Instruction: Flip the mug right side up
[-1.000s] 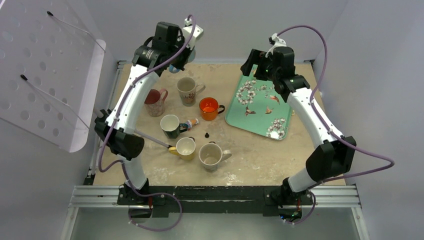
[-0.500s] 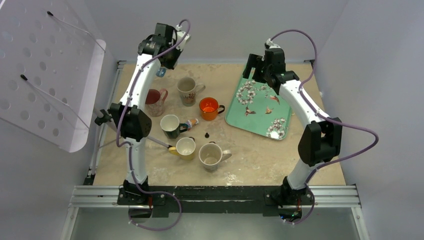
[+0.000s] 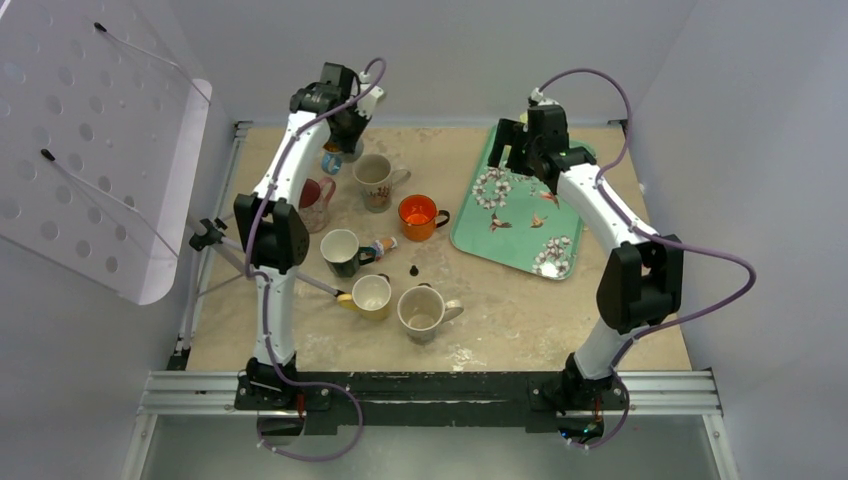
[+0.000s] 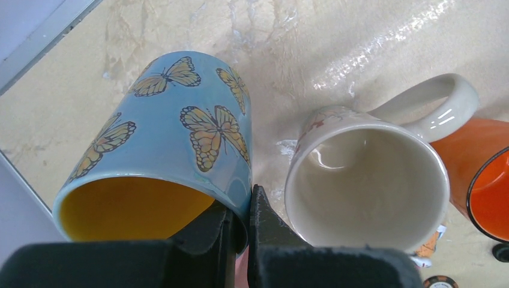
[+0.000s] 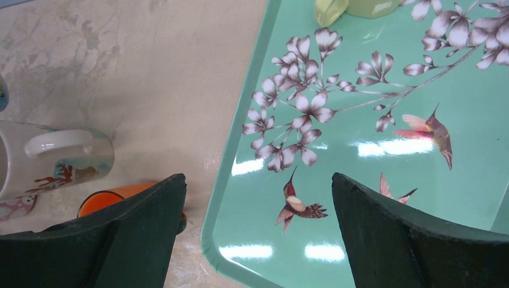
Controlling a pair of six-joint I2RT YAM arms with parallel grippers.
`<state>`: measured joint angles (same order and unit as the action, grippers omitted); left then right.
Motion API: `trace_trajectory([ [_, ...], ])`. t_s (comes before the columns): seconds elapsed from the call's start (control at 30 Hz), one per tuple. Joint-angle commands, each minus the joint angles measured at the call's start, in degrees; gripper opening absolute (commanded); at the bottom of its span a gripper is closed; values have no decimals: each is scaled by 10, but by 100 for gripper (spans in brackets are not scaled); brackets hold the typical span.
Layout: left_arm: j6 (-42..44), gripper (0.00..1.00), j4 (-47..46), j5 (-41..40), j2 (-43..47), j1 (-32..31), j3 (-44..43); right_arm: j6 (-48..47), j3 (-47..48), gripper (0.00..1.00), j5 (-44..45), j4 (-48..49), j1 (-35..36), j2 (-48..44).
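Note:
The mug is light blue with orange butterflies and a yellow inside. My left gripper is shut on its rim wall, one finger inside and one outside. It hangs tilted, mouth toward the wrist camera and base toward the table, just left of a cream mug. From above, the mug shows as a small blue patch under the left gripper at the back left. My right gripper is open and holds nothing, hovering over the left edge of the green tray.
Several upright mugs stand mid-table: pink, cream, orange, dark, yellow, beige. A small bottle lies among them. The flowered tray sits back right. A perforated white panel leans at left.
The left arm has come down from high at the back, bringing the blue mug low beside the cream mug. The right gripper came down and shifted slightly toward the front over the tray's corner.

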<state>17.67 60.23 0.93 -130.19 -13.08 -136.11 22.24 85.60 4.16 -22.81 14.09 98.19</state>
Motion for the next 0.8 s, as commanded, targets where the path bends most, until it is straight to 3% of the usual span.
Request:
trace_trajectory([
  [0.0,-10,0,-31,19,28,1,-11,-2,-10,95,13,6,1,-30],
  [0.27,-51,0,8,9,4,-3,0,-12,-26,95,23,-10,1,-45],
  [0.77,-23,0,146,-6,-21,7,-23,-12,-47,95,40,-16,1,-57],
])
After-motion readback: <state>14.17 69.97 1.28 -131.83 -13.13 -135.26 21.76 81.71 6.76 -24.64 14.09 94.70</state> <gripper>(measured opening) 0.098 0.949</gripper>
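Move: The left hand already holds the blue butterfly mug near its rim; the free patch of table it is bound for lies about 15 cm below, 4 cm to the left and 1 cm back. The white mug stands about 6 cm to the hand's right and 1 cm back, the pink mug some 8 cm left and 8 cm back, the orange mug about 16 cm right and 9 cm back. From the right hand the patch is some 38 cm left, 4 cm farther out and 18 cm down. The left hand keeps its pinch on the blue mug and eases it back about 4 cm and down some 3.5 cm, down past the white mug's left side towards the gap between the white and pink mugs, while the fingers tip about 10 degrees nearer to straight down, swinging the mug's mouth upwards. The open, empty right hand drifts back and a little left over the tray by some 2.5 cm, touching nothing. ##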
